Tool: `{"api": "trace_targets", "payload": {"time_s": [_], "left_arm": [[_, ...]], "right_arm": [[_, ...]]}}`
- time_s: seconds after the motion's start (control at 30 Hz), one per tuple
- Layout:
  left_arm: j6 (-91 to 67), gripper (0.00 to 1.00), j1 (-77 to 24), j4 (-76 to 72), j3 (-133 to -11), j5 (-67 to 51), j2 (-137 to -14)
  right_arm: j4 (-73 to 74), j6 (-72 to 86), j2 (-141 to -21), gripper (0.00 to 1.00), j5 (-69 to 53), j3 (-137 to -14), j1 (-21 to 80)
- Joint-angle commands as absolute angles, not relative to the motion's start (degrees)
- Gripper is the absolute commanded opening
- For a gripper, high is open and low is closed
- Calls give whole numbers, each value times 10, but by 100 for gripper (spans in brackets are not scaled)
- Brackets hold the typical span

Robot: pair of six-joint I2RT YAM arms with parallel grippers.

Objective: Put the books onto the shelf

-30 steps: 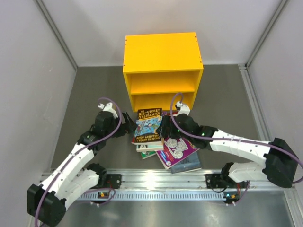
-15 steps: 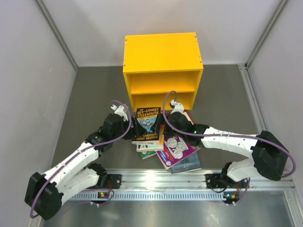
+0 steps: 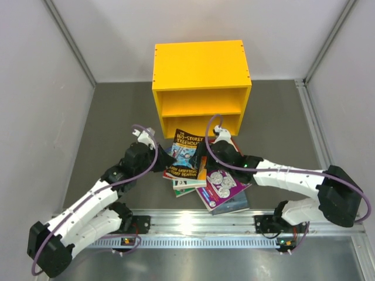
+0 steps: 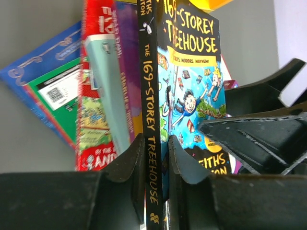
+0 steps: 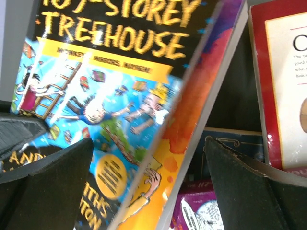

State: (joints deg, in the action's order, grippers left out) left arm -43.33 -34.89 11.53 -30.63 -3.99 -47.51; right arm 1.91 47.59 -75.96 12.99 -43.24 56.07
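Note:
The yellow shelf (image 3: 199, 64) stands at the back of the grey table. In front of it lies a loose pile of books. My left gripper (image 4: 156, 163) is shut on the black spine of the yellow-blue Treehouse book (image 4: 189, 72), which is tilted, cover up, above the pile (image 3: 186, 153). My right gripper (image 5: 148, 187) is open on the book's far side, its fingers (image 5: 48, 187) spread around the cover's edge and an orange book (image 5: 192, 120). In the pile are a purple book with white circles (image 3: 224, 186), a red-cream book (image 5: 283, 86) and a dark blue book (image 4: 43, 72).
A red book (image 4: 93, 110) and a teal spine (image 4: 108, 86) lie just left of the held book. The right gripper's black fingers (image 4: 259, 129) sit close on its right. An aluminium rail (image 3: 205, 225) runs along the near edge, and grey walls enclose the table.
My left gripper moved in and shut on the Treehouse book's spine. The book turned slightly. The right arm shifted slightly towards the shelf.

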Motion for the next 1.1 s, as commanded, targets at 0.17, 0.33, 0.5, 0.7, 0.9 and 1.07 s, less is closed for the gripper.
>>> {"api": "trace_targets", "payload": {"time_s": [0.17, 0.33, 0.5, 0.7, 0.9, 1.07], "left_arm": [[-411, 0, -352, 160, -356, -38, -432], [-417, 0, -352, 134, -395, -46, -452], [-424, 0, -352, 68, -432, -77, -489], [-422, 0, -352, -12, -475, -106, -515], [-403, 0, -351, -38, -499, -69, -518], [-385, 0, -351, -39, -512, 26, -533]], "right_arm": [[52, 472, -659, 100, 164, -407, 565], [92, 478, -513, 100, 206, -361, 564], [151, 461, -397, 100, 244, -350, 558], [211, 450, -363, 100, 266, -358, 553], [210, 449, -367, 100, 265, -354, 552], [193, 446, -386, 100, 253, -353, 552]]}}
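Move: The left gripper already pinches the Treehouse book by its spine; the shelf's open front lies about 14 cm ahead of it, 11 cm to its right and some 8 cm above. The orange Dahl book on the pile is 7 cm right, 1 cm ahead and 4 cm below. From the right gripper, the Treehouse book's middle is about 6 cm left and level; the red-bordered book lies 12 cm right, 3 cm ahead, 5 cm below. Raise the left gripper about 14 cm, fingers still shut on the Treehouse book's spine, easing forward and a little right towards the shelf front while the wrist tips the fingers up some 20 degrees. Meanwhile draw the open right gripper out of the way, to its right and up, then let it sink slightly above the flat books. ##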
